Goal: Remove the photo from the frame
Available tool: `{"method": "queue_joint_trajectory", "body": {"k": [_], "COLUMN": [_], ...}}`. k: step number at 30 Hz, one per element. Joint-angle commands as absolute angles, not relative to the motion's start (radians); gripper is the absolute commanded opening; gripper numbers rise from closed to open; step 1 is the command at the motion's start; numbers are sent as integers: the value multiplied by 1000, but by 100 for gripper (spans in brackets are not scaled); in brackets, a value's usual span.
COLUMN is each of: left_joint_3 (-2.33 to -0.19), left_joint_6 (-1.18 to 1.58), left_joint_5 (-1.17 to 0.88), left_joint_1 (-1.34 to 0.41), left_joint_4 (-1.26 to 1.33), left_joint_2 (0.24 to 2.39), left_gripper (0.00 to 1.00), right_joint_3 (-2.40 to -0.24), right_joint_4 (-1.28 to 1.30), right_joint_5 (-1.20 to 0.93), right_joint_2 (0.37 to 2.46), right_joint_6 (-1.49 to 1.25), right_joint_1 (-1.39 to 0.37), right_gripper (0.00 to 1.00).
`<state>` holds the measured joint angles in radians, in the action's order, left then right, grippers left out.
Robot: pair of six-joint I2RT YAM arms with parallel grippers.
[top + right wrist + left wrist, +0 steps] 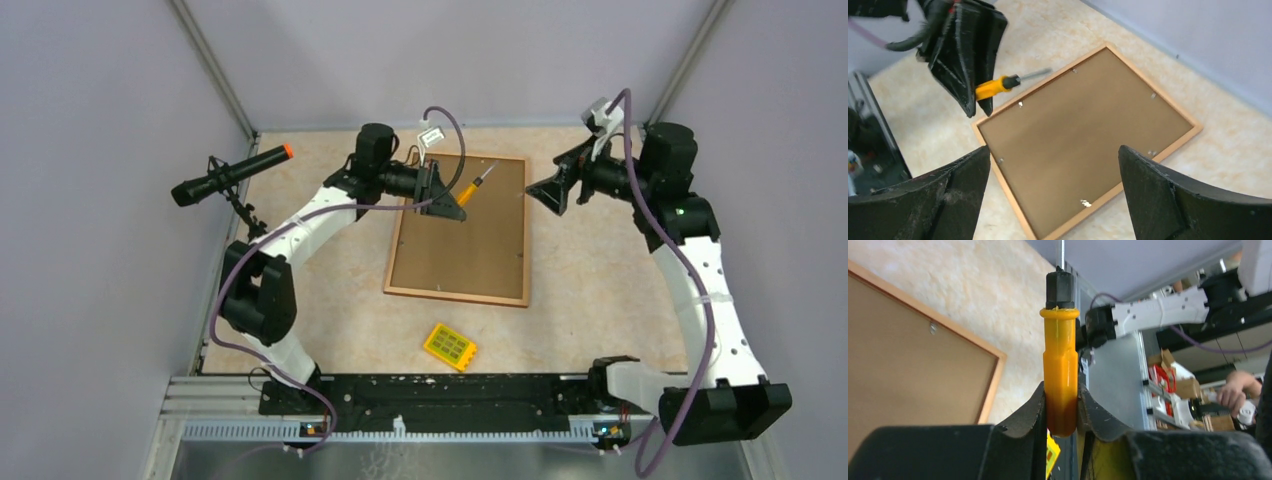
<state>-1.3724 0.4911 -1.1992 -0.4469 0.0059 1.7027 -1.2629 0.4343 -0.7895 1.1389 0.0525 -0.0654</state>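
The frame (460,240) lies back up on the table, its brown fibreboard back (1078,135) ringed by a light wood rim. The photo is hidden beneath that board. My left gripper (449,203) hovers over the frame's far left part, shut on the yellow handle of a screwdriver (470,189). In the left wrist view the handle (1060,365) stands clamped between both fingers of that gripper (1062,410), with the frame's corner (908,370) to the left. My right gripper (548,195) hangs beside the frame's far right corner, jaws wide apart with nothing between them (1053,160).
A small yellow block (449,346) lies on the table near the frame's front edge. A black microphone with an orange tip (230,175) stands on a stand at the left wall. Small metal tabs (1153,95) dot the frame's back rim.
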Motion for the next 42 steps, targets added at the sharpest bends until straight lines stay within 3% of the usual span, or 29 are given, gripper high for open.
{"method": "queue_joint_trajectory", "body": {"k": [1, 9, 15, 19, 26, 28, 30, 31, 32, 33, 35, 39, 42], "left_joint_3": [-1411, -1497, -1463, -1453, -1424, -1419, -1421, -1424, -1432, -1440, -1443, -1325, -1281], "left_joint_6": [170, -162, -160, -161, -166, -164, -165, -162, -160, -161, -135, 97, 214], "left_joint_5": [-1316, -1323, -1343, -1353, -1360, -1362, -1353, -1340, -1326, -1318, -1301, -1236, -1187], "left_joint_1": [-469, -597, -639, -645, -649, -648, -647, -646, -641, -634, -604, -512, -468], "left_joint_4": [-430, -852, -842, -840, -822, -817, -812, -805, -798, -790, -741, -425, -260], "left_joint_2": [1665, 1723, 1710, 1695, 1666, 1662, 1656, 1652, 1646, 1638, 1612, 1483, 1414], "left_gripper": [0, 0, 0, 0, 0, 0, 0, 3, 11, 22, 53, 97, 99], "right_joint_3": [-1380, -1438, -1361, -1305, -1280, -1281, -1279, -1276, -1270, -1263, -1242, -1212, -1205], "right_joint_4": [767, 984, 1005, 1001, 997, 992, 980, 968, 954, 940, 906, 796, 707], "right_joint_5": [-787, -624, -405, -321, -293, -292, -287, -284, -282, -284, -291, -257, -239], "right_joint_2": [1103, 1104, 1077, 1058, 1060, 1062, 1062, 1061, 1056, 1049, 1034, 1020, 1018], "right_joint_6": [574, 953, 1028, 1051, 1061, 1061, 1052, 1041, 1028, 1013, 964, 841, 734], "right_joint_1": [-151, -416, -649, -715, -743, -748, -753, -752, -753, -752, -753, -752, -739], "right_gripper": [95, 91, 79, 71, 45, 31, 9, 0, 0, 0, 0, 0, 0]}}
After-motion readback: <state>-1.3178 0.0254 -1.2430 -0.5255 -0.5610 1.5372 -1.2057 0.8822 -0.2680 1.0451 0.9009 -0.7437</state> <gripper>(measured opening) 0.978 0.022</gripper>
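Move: My left hand already holds the orange screwdriver by its butt. The screwdriver's middle is some 6 cm ahead and 5 cm right of that hand, and my open right gripper waits 17 cm to the right, 2 cm ahead and 6 cm higher. From my right hand the screwdriver's middle lies about 13 cm left, 4 cm ahead and 5 cm lower. The face-down frame's middle is 14 cm ahead and 15 cm left of my right hand, 33 cm down. I pass the screwdriver across: my left hand draws back about 13 cm and down 4, turning some 25 degrees clockwise. My right swings back 12 cm, down 9 and left 6, its fingers turning left and steeply down, and pinches the metal shaft. Then my left fingers open off the handle and that hand eases forward, up and slightly left. ##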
